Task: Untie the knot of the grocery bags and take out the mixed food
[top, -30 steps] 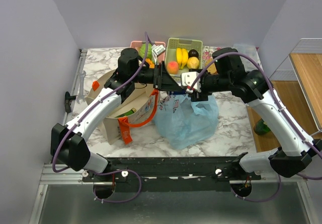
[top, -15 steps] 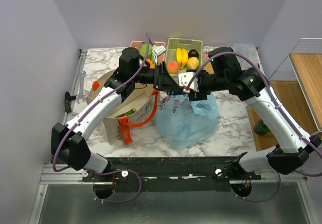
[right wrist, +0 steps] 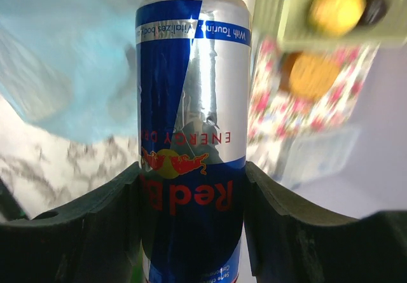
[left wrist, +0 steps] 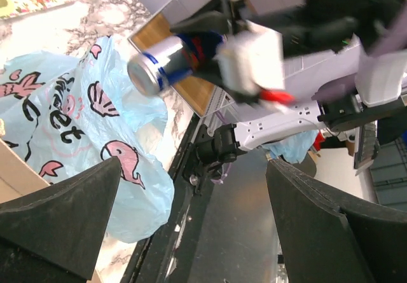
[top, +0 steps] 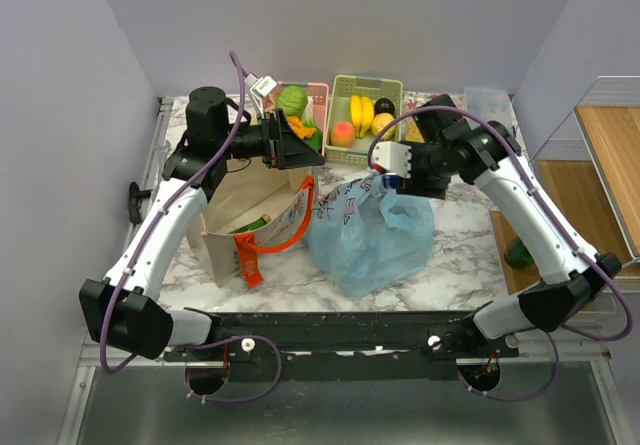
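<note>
The light blue grocery bag [top: 370,240] printed with pink whales lies at the table's middle; it also shows in the left wrist view [left wrist: 70,137]. Its top sits under my right gripper, and I cannot make out the knot. My right gripper [top: 393,168] [right wrist: 192,213] hovers over the bag, shut on a blue and silver drink can [right wrist: 191,105] [left wrist: 166,67]. My left gripper [top: 290,140] [left wrist: 191,226] stands open and empty above the beige tote. Of the mixed food, a green cabbage [top: 292,99] lies in the pink basket and a peach [top: 343,132] in the green basket.
A beige tote [top: 240,200] with orange straps stands left of the bag. A pink basket [top: 318,91] and a green basket [top: 367,85] with bananas stand at the back. A clear box [top: 490,97] sits back right. A wire shelf [top: 600,135] flanks the right edge.
My left gripper has opened wide and drawn back to the left, away from the right gripper. My right gripper keeps the can and has turned a little to the right.
</note>
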### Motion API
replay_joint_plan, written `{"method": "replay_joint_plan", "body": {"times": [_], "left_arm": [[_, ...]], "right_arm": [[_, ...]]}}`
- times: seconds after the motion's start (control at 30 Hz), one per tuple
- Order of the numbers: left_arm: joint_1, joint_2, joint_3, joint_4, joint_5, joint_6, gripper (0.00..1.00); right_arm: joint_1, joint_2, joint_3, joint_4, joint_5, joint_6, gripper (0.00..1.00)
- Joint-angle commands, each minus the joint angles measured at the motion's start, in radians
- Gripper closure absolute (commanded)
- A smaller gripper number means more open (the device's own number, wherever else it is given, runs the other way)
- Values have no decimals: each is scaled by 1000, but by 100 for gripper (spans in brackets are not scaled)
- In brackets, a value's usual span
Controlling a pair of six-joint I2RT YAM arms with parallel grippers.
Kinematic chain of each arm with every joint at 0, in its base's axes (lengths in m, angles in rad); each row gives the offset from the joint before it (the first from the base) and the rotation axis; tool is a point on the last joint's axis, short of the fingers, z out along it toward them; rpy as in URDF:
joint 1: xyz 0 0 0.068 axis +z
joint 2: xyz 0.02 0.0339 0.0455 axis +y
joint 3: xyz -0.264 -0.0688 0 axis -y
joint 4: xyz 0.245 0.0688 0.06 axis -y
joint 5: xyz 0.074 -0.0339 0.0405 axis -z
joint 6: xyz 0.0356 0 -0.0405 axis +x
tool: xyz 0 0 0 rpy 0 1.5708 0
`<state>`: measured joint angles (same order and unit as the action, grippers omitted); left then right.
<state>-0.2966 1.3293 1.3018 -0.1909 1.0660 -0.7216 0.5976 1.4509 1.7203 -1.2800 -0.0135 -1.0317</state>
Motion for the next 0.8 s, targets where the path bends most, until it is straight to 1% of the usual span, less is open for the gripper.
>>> {"method": "replay_joint_plan", "body": {"times": [0.0, 0.1, 0.2, 0.5, 0.77], "left_arm": [[19, -52, -17, -9, -4, 31, 2], [19, -64, -44, 36, 4, -10, 2], [20, -71, -54, 51, 7, -23, 1], [19, -115, -91, 54, 9, -24, 1], [19, -124, -105, 68, 15, -32, 1]], "right_arm": [[-165, 55, -57, -76, 188, 24, 99], [-272, 127, -81, -76, 244, -1, 99], [-328, 195, -115, -64, 321, -21, 99], [-422, 343, -122, -103, 495, -29, 99], [-503, 379, -183, -96, 612, -70, 98]]}}
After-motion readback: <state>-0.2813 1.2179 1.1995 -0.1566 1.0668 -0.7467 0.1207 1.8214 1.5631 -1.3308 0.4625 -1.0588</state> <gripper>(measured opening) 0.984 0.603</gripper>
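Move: The right hand already holds the Red Bull can. From it the middle of the lower shelf lies about 35 cm to the right, 10 cm back and 26 cm below; the green bottle standing on the shelf is some 28 cm right, 7 cm back and 15 cm down. The blue bag lies 14 cm left, 2 cm back and 24 cm below, and the bread about 24 cm ahead, level sideways, 26 cm down. From the left hand the lower shelf is roughly 69 cm right, 9 cm back and 34 cm below. Keeping the Red Bull can gripped, the right hand sweeps about 23 cm to the right and some 12 cm down, away from the blue bag and towards the lower shelf with the green bottle, with most of the sinking done in the first half and the last stretch nearly level. As it travels, the wrist turns some 50 degrees, so that the fingers swing from down-forward-left to down-right, with a clockwise share to the turn, while the left hand, empty and wide open, eases back a couple of centimetres. ##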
